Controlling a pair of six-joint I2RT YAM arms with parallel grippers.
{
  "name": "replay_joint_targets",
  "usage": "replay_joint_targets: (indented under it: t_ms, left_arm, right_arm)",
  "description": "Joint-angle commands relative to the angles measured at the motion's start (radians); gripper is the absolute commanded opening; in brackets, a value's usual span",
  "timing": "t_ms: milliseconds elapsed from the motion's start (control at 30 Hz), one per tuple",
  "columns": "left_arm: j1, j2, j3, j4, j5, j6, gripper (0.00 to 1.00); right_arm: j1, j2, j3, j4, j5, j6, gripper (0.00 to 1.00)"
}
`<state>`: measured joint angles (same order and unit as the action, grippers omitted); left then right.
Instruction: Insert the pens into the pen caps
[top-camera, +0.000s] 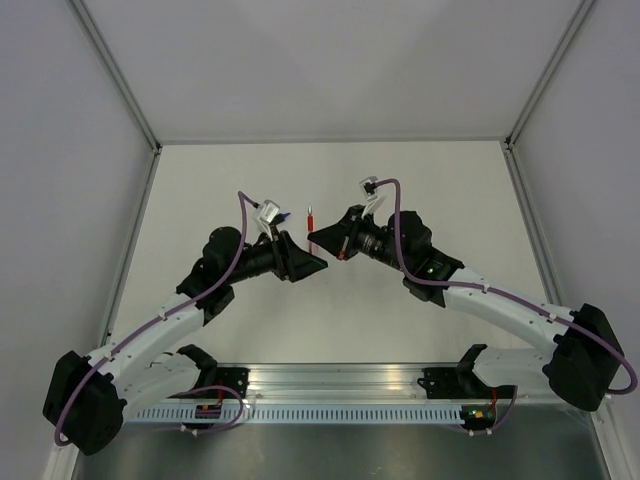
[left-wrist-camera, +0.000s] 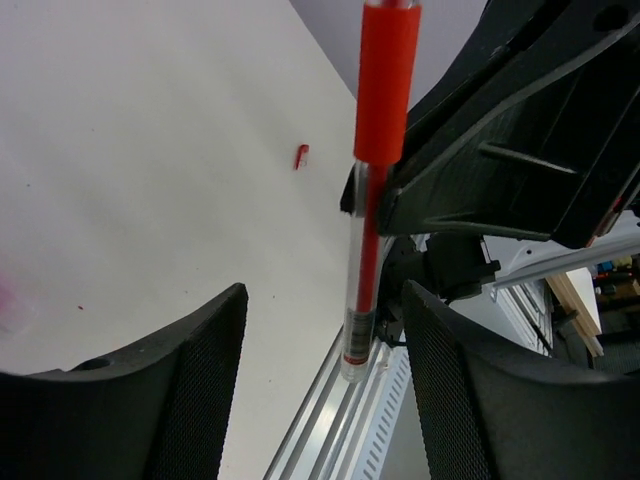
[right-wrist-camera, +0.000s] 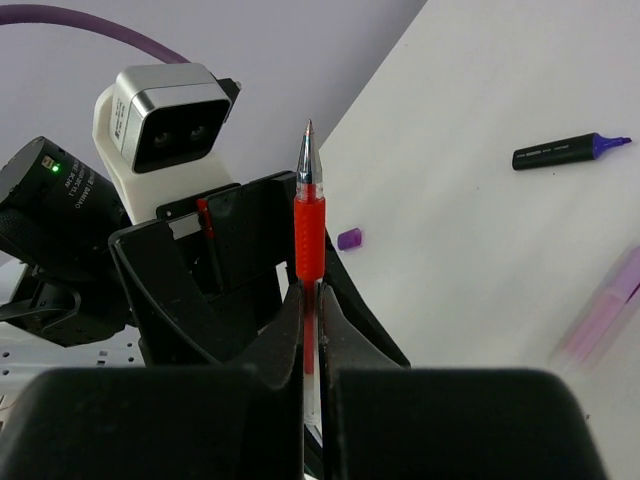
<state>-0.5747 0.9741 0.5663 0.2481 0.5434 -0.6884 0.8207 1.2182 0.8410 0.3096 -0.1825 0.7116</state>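
The red pen (right-wrist-camera: 309, 225) stands upright with my right gripper (right-wrist-camera: 311, 295) shut on its clear barrel, bare tip up. In the left wrist view the same red pen (left-wrist-camera: 370, 200) hangs with its rear end between the fingers of my left gripper (left-wrist-camera: 325, 300). That gripper is open and touches nothing; the pen is nearer its right finger. A small red cap (left-wrist-camera: 301, 156) lies on the table beyond. A purple cap (right-wrist-camera: 349, 238) and the dark purple pen (right-wrist-camera: 565, 151) lie on the table. The pink pen (right-wrist-camera: 600, 320) is a blur at the right.
Both grippers meet nose to nose above the middle of the white table (top-camera: 420, 190). The left wrist's camera block (right-wrist-camera: 165, 125) faces me close behind the pen. An aluminium rail (top-camera: 330, 385) runs along the near edge, and grey walls close off the far side.
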Motion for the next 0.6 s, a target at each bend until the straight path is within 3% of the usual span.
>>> replay_joint_targets:
  t_ms: [0, 233, 400, 467, 500, 567]
  left_arm:
    - [-0.004, 0.002, 0.027, 0.095, 0.053, 0.016, 0.67]
    - [-0.004, -0.006, 0.029, 0.105, 0.07, 0.004, 0.39]
    - [-0.004, 0.001, 0.06, 0.025, 0.047, 0.032, 0.02]
    - [-0.002, 0.003, 0.061, -0.004, 0.043, 0.044, 0.02]
    - [-0.004, 0.002, 0.063, -0.013, 0.046, 0.049, 0.02]
    - [-0.004, 0.0, 0.066, -0.058, 0.05, 0.079, 0.02]
  right_arm:
    - [0.017, 0.015, -0.014, 0.089, -0.003, 0.017, 0.0]
    - [0.032, 0.066, -0.003, 0.111, -0.002, 0.019, 0.0]
    - [0.037, 0.084, 0.004, 0.126, -0.003, 0.015, 0.0]
    - [0.037, 0.087, 0.015, 0.099, 0.0, -0.006, 0.1]
    - [0.037, 0.087, 0.036, 0.076, 0.005, -0.018, 0.25]
    - [0.038, 0.073, 0.059, -0.016, 0.049, -0.052, 0.38]
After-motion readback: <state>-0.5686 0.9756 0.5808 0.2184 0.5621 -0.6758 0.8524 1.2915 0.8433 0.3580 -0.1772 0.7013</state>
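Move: The red pen, upright in the right gripper's shut fingers near its middle, has its middle about 2 cm right of the left gripper, 1 cm ahead and 5 cm above; those open left fingers are thus about 2 cm left of the right gripper, 1 cm back and 5 cm below. From the left gripper, about 22 cm down on the table, the pink pen lies some 11 cm ahead and 2 cm left, the black marker some 22 cm ahead and 14 cm left. Keep the left gripper in place, apart from a bob of about 1 cm up and back down, while the right gripper brings the red pen's clear tail about 2 cm left and 1.5 cm down between its fingers. Shut the left fingers to pinch the tail just above its end, then start opening the right fingers to free the pen, wrists nearly unturned. ##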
